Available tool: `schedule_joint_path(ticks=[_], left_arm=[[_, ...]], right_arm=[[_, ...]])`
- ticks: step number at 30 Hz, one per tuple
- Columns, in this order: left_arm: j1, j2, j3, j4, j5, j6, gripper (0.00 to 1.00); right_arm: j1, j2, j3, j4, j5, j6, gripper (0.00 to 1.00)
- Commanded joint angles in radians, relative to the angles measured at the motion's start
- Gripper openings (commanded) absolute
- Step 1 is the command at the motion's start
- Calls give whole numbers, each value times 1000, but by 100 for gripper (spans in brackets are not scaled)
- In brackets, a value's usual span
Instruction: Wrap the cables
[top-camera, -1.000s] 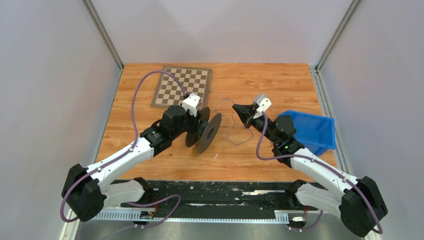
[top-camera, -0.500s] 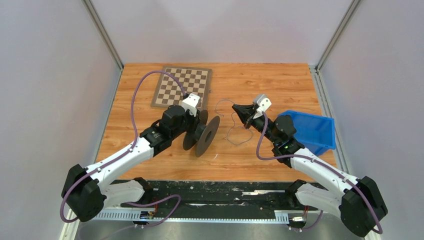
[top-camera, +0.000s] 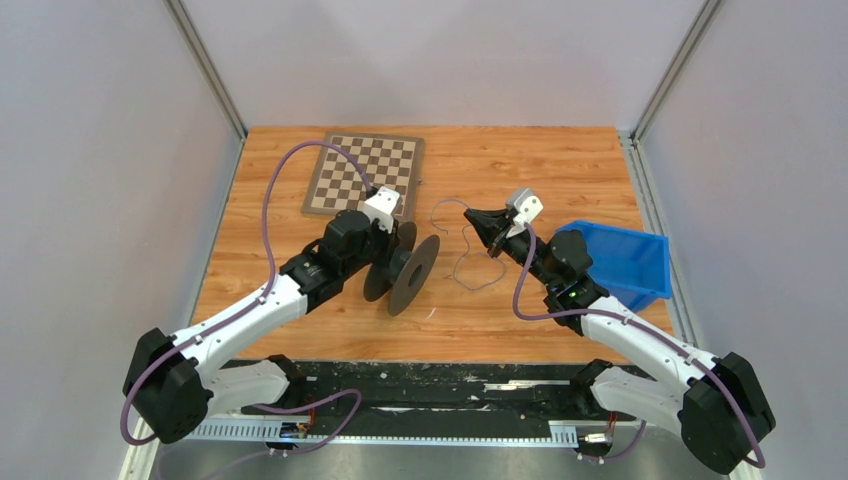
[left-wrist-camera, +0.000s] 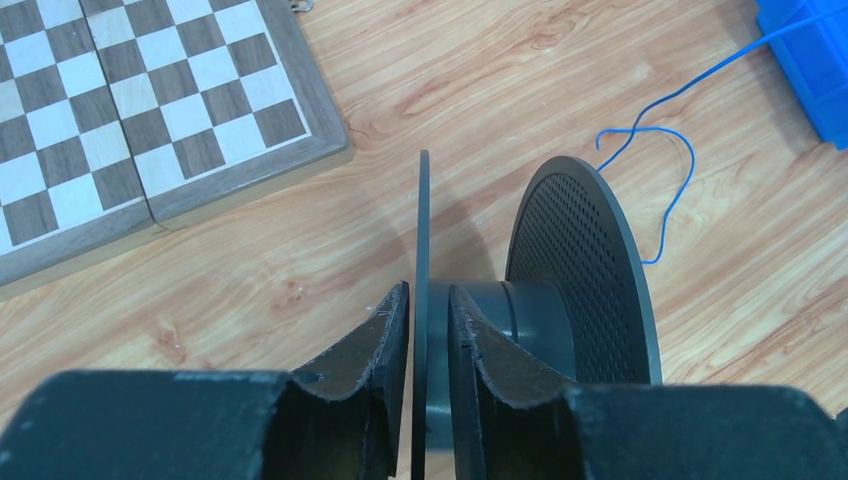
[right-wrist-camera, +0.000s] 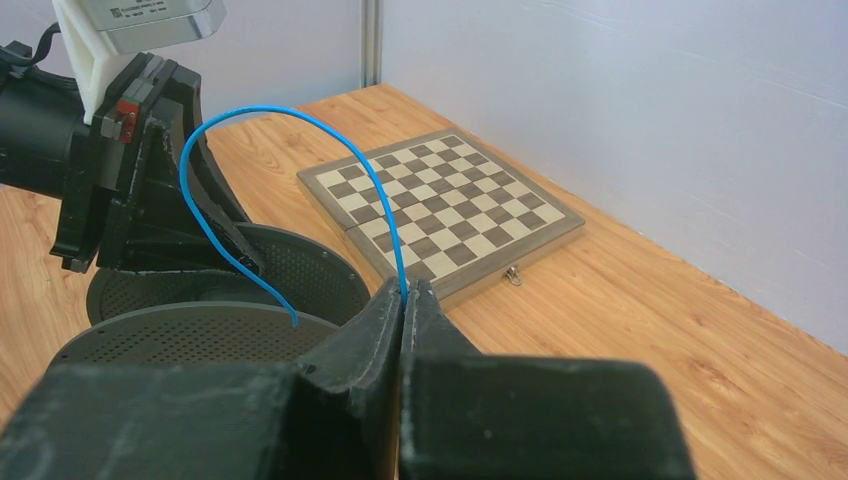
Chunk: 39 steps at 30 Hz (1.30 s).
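A thin blue cable (right-wrist-camera: 300, 125) arcs up out of my right gripper (right-wrist-camera: 408, 285), which is shut on it, and its free end hangs over the black spool (right-wrist-camera: 200, 340). From above, the cable (top-camera: 470, 262) lies in loose loops on the table below the right gripper (top-camera: 472, 215). The spool (top-camera: 405, 268) stands on its rims left of that. My left gripper (left-wrist-camera: 428, 292) straddles the spool's near flange (left-wrist-camera: 423, 210). Its jaws stand narrow, with a slim gap on each side. The far flange (left-wrist-camera: 580, 260) is perforated.
A chessboard (top-camera: 365, 172) lies at the back left, close behind the spool. A blue bin (top-camera: 630, 262) sits at the right, beside the right arm. Grey walls enclose the wooden table on three sides.
The left jaws have narrowed around the spool's near flange, and the spool has shifted slightly toward the near edge. The right arm and its hold on the cable are unchanged.
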Motion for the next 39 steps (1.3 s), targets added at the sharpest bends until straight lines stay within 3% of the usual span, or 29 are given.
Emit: schedule_joint_path(ticks=[1,8,14,20,25,30,37,39], left_arm=[[2,4,28,9,-4,-17,32],[8,-23,100,-56,-19,-22,60],[21,-105,148,-141,-7,-25,70],[39,-297,31,-245,-108,-135,73],[79,-441,40,-337,-117,-175,74],[80,-523,-19,-357,-88,-242,74],[80,-612,-133,-280,53,-217,79],[80,-628,-151,-281,37,-233,79]], right_arm=[[1,-6,35,43,-15,19,0],[3,29,54,66,-36,50,0],[73,119,143,81,-25,46,0],[207,243,238,61,20,32,0],[315,314,233,74,120,60,0],[337,390,207,83,201,117,0],[341,396,168,96,219,114,0],[341,402,161,97,219,102,0]])
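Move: The spool stands on its flange rims, its left flange already straddled by the left hand's fingers; its middle lies about 3 cm back, 3 cm right and 7 cm below that hand. From the right hand, already pinching the blue cable, the spool's middle is roughly 13 cm left, 3 cm back and 15 cm down. The chessboard's middle sits some 25 cm ahead of the left hand, 9 cm left and 17 cm lower. The left hand opens its fingers wide, lifts off the flange by some 7 cm and draws back and left away from the spool, sinking again at the end with the fingers still open. Meanwhile the right hand keeps its pinch on the cable and sweeps it about 13 cm left to the spool, dropping some 6 cm and drawing slightly back in the later part, while the wrist swings a little counter-clockwise and tips down by about 10 degrees. ##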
